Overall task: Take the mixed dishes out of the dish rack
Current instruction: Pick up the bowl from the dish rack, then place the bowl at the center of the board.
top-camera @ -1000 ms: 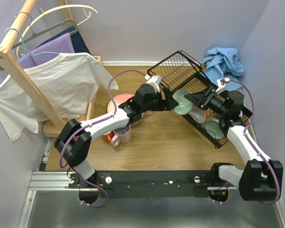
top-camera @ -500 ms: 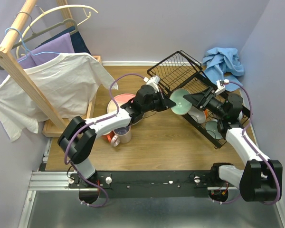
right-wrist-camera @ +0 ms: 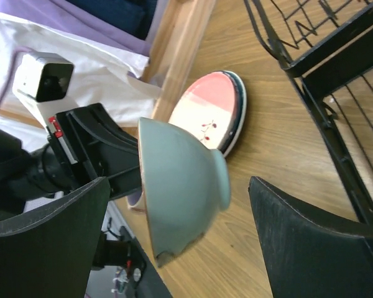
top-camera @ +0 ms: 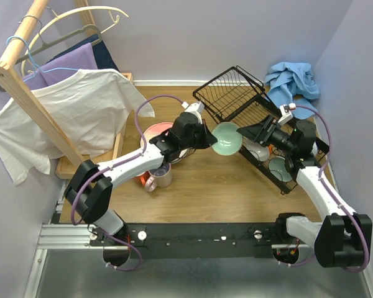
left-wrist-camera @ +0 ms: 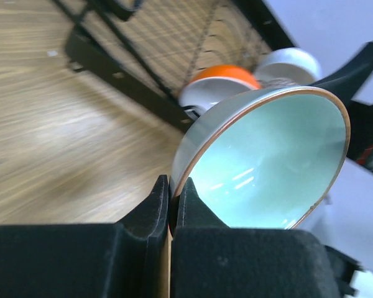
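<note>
My left gripper [top-camera: 206,138] is shut on the rim of a pale-green bowl [top-camera: 226,138] and holds it tilted above the wooden table, just left of the black wire dish rack [top-camera: 236,87]. In the left wrist view the jaws [left-wrist-camera: 173,197] pinch the bowl's [left-wrist-camera: 267,161] brown-edged rim. My right gripper [top-camera: 244,132] is open and empty over the rack, facing the bowl [right-wrist-camera: 180,186], which shows between its fingers [right-wrist-camera: 298,236] without touching. A white bowl [top-camera: 258,151], an orange mug [left-wrist-camera: 225,75] and a patterned bowl [top-camera: 280,167] sit in the rack.
A pink-and-cream plate [top-camera: 156,133] lies on the table under my left arm, also in the right wrist view [right-wrist-camera: 208,121]. Mugs [top-camera: 160,176] stand in front of it. A wooden clothes stand with a white shirt [top-camera: 62,118] fills the left. A blue cloth [top-camera: 292,81] lies behind the rack.
My left gripper has carried the pale-green bowl out of the rack, leftward and toward the near side over the table. The right gripper has stayed open over the rack.
</note>
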You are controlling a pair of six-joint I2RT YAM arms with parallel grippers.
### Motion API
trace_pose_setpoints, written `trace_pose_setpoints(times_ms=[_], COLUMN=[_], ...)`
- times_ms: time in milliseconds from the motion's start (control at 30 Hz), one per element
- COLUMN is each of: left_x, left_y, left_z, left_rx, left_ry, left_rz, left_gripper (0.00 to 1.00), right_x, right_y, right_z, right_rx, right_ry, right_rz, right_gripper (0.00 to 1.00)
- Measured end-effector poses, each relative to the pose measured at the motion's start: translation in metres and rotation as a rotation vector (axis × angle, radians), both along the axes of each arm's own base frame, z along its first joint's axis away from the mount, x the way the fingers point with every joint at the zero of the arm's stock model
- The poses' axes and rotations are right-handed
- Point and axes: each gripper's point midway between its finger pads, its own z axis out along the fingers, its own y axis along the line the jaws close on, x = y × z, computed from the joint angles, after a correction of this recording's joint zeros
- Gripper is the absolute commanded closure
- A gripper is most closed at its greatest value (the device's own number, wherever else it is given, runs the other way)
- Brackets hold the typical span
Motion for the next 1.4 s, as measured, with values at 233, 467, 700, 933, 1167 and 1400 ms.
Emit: trace_pose_setpoints(times_ms=[233, 467, 700, 933, 1167, 1400], left_x=[-0.005, -0.02, -0.036, -0.045, -0.044, -0.042], left_y=[0.035, 0.067, 0.09, 0.106, 0.109, 0.115], left_z=[-0.019, -0.053, -0.091, -0.124, -0.128, -0.13], left_rx=[0.198, 0.413, 0.579, 0.706, 0.729, 0.752], left_ry=[-0.026, 0.026, 0.114, 0.185, 0.181, 0.173], left_rz=[0.017, -0.018, -0.064, -0.094, -0.094, -0.079], left_gripper=[1.0, 1.0, 1.0, 1.0, 0.91, 0.55], right_x=[0.002, 0.007, 0.008, 0.007, 0.01, 0.012], right_y=[-0.008, -0.021, -0.03, -0.036, -0.044, -0.051], right_z=[-0.01, -0.013, -0.022, -0.031, -0.028, -0.028], right_rx=[-0.113, -0.23, -0.301, -0.34, -0.399, -0.453], right_ry=[-0.008, -0.015, 0.002, 0.026, 0.022, 0.018], right_rz=[-0.026, -0.076, -0.108, -0.125, -0.147, -0.167], right_gripper=[0.0, 0.0, 0.0, 0.0, 0.0, 0.0])
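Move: The left hand holds the green bowl by its rim. The clear patch of table it is bound for lies some 7 cm to the left, 5 cm back and 16 cm below. From that hand the plate stack is about 22 cm left and 7 cm ahead, the mug about 24 cm left and 9 cm back, both some 17 cm lower. The empty right hand has the orange bowl in the rack about 5 cm right, 3 cm ahead and 15 cm down; the second green bowl is some 14 cm right and 7 cm back. Down about 13 cm and left about 11, drawing back a little, the left hand carries the green bowl to the table beside the mug and plates, rolling some 45 degrees so its left side rises and the bowl levels. It stops there, then its fingers start to open at the rim. The right hand, already wide open, eases about 5 cm right and slightly down towards the orange bowl, rolling its left side down. ##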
